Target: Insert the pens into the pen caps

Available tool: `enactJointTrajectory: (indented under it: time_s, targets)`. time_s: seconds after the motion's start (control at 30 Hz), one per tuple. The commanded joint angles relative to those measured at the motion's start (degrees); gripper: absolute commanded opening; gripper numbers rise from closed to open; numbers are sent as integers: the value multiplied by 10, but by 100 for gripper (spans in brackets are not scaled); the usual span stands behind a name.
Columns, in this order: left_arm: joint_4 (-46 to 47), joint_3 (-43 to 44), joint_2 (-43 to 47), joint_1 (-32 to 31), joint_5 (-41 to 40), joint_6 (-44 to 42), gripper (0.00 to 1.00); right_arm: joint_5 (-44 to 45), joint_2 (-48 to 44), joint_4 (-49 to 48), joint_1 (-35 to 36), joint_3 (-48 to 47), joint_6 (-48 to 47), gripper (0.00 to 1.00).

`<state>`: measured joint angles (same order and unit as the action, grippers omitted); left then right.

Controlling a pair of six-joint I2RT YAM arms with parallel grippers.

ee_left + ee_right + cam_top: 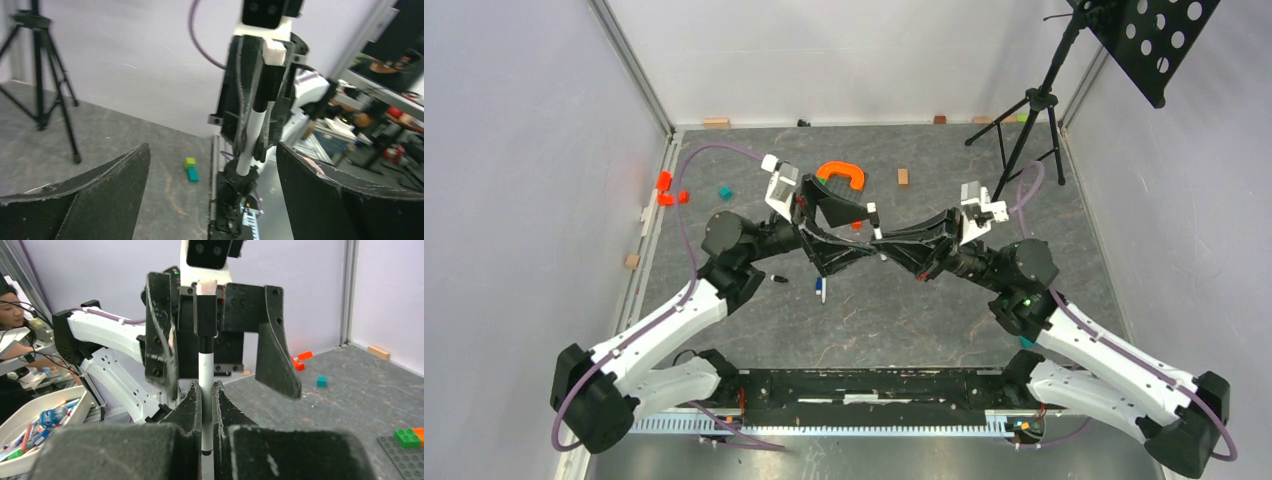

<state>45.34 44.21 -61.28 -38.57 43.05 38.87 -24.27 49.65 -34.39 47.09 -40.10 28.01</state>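
My right gripper (205, 385) is shut on a slim white pen (205, 365) and holds it upright, its dark lower end showing below the fingers. A black pen cap (205, 315) sits on the pen's upper end. My left gripper (212, 150) faces it, open wide; its fingers (160, 340) stand either side of the cap without touching. The two grippers meet above the table's middle (876, 238). A second white pen with a blue cap (821, 289) lies on the table below the left gripper. A small black cap (779, 277) lies near the left arm.
An orange U-shaped piece (842, 175), red bricks (667, 188), a teal brick (724, 191) and a wooden block (903, 177) lie behind the grippers. A black tripod (1029, 110) stands at the back right. A green and teal brick (191, 170) lies by the rail.
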Motion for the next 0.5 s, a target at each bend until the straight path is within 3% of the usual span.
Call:
enactJointTrajectory:
  time_s: [0.0,0.13,0.2,0.33,0.4,0.47]
  targets:
    - [-145,7,84,4,-122,-103,100,52,-45,108,-1,-18,-67,0]
    - [-178,-2,116,5,-209,-140,100,211,-69,231,-1,-25,-85,0]
    - [-211,-3,122,5,-298,-166,100,321,-65,306,-1,-32,-81,0]
    - [-369,51,104,5,-559,-196,100,512,-21,444,0,-29,-52,0]
    - [-438,83,83,7,-650,-202,100,567,10,472,0,-12,-47,0]
    - [-485,108,63,7,-691,-208,100,607,50,494,-1,0,-35,0]
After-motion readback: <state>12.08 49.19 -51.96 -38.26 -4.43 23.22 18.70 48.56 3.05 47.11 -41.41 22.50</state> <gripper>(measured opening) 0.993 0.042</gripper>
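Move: The left hand's open fingers stand about the black pen cap, which lies roughly 5 cm above that hand, 2 cm back and 2 cm to its right; the cap tops the pen the right hand holds, some 5 cm straight above that hand. On the table, about 37 cm below, a loose white pen lies some 17 cm ahead of the left hand and 2 cm left. The loose black cap is 11 cm ahead of the left hand and 20 cm to its left. The right fingers keep their pinch on the capped pen and carry it down some 14 cm, forward and to the right, gathering speed, the wrist swinging clockwise and tipping its fingers towards the open table. The left hand, already wide open, draws clear of the cap, forward about 11 cm and to the left, turning some 50 degrees counter-clockwise. ##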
